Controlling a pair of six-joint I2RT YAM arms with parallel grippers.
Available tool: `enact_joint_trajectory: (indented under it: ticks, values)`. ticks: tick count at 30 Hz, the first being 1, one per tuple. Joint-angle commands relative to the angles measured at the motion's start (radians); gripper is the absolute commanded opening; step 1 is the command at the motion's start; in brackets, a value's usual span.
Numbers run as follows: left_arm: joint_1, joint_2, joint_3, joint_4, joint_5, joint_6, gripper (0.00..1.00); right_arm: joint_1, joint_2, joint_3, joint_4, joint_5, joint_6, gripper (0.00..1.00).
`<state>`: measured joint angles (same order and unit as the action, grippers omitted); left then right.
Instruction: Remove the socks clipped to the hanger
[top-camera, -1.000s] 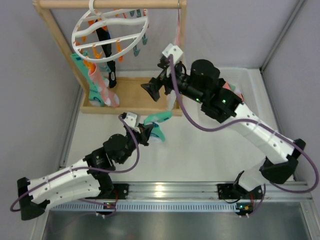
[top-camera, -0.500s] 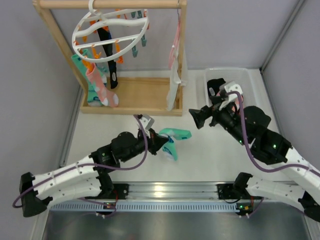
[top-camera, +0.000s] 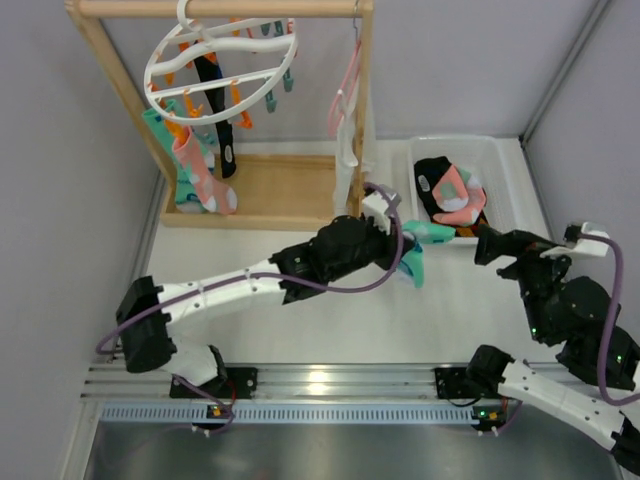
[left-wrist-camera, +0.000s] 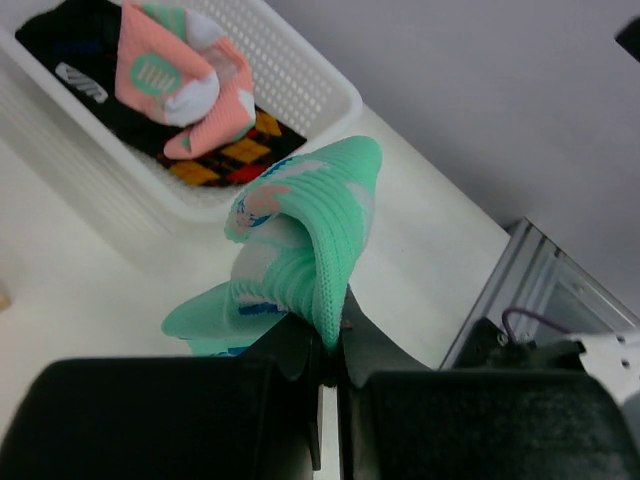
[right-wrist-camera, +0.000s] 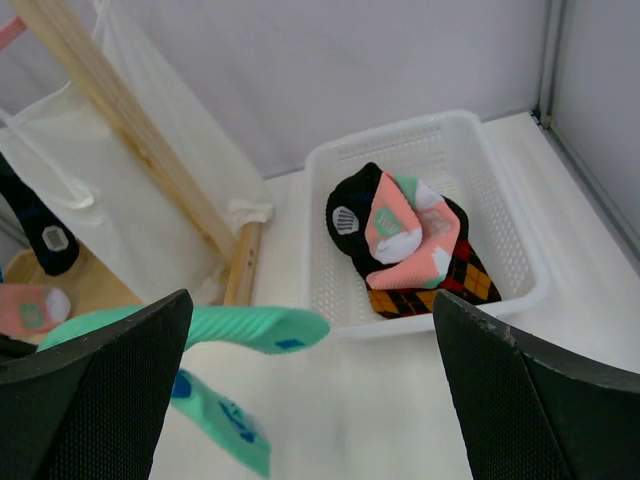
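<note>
My left gripper (top-camera: 398, 247) is shut on a mint-teal sock (top-camera: 418, 250) and holds it above the table just left of the white basket (top-camera: 500, 150). In the left wrist view the sock (left-wrist-camera: 300, 235) is pinched near its middle between my fingers. The right wrist view shows it (right-wrist-camera: 240, 328) hanging in front of the basket. The white ring hanger (top-camera: 215, 60) hangs from the wooden rack with a black sock (top-camera: 218, 115), a salmon-pink sock (top-camera: 200, 175) and a mint-teal sock (top-camera: 165, 135) clipped on. My right gripper (top-camera: 492, 245) is open and empty, right of the held sock.
The basket holds a black sock, a salmon-pink sock (top-camera: 460, 195) and a diamond-patterned sock (right-wrist-camera: 450, 280). A white and pink cloth (top-camera: 348, 120) hangs from the rack's right post. The wooden rack base (top-camera: 270, 190) lies at the back left.
My left arm has carried the mint-teal sock from the table's middle rightwards to the basket's edge. My right arm has drawn back to the right and nearer its base.
</note>
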<state>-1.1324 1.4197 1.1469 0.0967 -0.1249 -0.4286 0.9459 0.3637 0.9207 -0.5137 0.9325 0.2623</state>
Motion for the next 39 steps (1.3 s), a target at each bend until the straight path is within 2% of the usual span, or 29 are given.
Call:
enact_joint_trajectory:
  ticks: [1,3,6,8,13,17,23,25,26,28,34,39]
  values:
    - [-0.001,0.151,0.183,0.069,-0.087,0.065,0.0,0.001,-0.048,0.047,-0.065,0.126,0.041,0.99]
    - [0.005,0.247,0.285,0.069,-0.148,0.091,0.0,-0.002,-0.095,0.058,-0.071,0.127,0.055,0.99]
    - [0.028,0.366,0.385,0.071,-0.153,0.129,0.0,-0.002,-0.169,0.041,-0.037,0.091,0.069,0.99]
    - [0.045,0.463,0.503,0.071,-0.142,0.143,0.0,-0.001,-0.195,0.023,-0.019,0.062,0.068,0.99]
    - [0.115,0.646,0.743,0.07,-0.062,0.155,0.0,0.002,-0.163,0.043,-0.032,0.035,0.049,0.99]
    - [0.134,0.79,0.948,0.07,-0.074,0.208,0.0,0.001,-0.132,0.035,-0.026,0.012,0.037,1.0]
    - [0.169,0.941,1.099,0.069,-0.05,0.208,0.03,0.001,-0.12,-0.005,0.004,-0.024,0.045,0.99]
    - [0.175,0.964,1.106,0.067,-0.055,0.205,0.12,0.001,-0.112,-0.011,0.006,-0.029,0.043,0.99]
    - [0.181,0.97,1.105,0.063,-0.048,0.2,0.44,0.002,-0.109,-0.011,0.003,-0.032,0.045,1.0]
    - [0.183,0.958,1.07,0.06,-0.041,0.202,0.98,0.001,-0.1,-0.011,-0.002,-0.04,0.046,0.99]
    - [0.16,0.794,0.892,0.061,-0.068,0.211,0.99,0.002,-0.077,-0.011,0.001,-0.043,0.051,1.0]
    - [0.106,0.566,0.711,0.06,-0.122,0.218,0.99,0.001,-0.075,-0.008,0.004,-0.044,0.058,0.99]
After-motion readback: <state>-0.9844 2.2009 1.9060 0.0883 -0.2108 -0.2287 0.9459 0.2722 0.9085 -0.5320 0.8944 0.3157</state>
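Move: The left hand still pinches the green sock; the white bin it is meant for lies about 24 cm ahead, 23 cm to the right and 24 cm down. The pink sock inside sits around 22 cm ahead and 24 cm right, and the rack's near right corner about 9 cm ahead and 8 cm left, both well below. From the right hand, the bin is roughly 27 cm ahead, 8 cm right and 31 cm below. Swing the left gripper forward some 22 cm and to the right about 14 cm, nearly level, carrying the green sock over the bin while the wrist turns slightly counter-clockwise and tips up. There open wide and let the sock go, sinking about 6 cm, then start back and left. Ease the empty, open right gripper to its right and back about 5 cm, then return most of the way. ##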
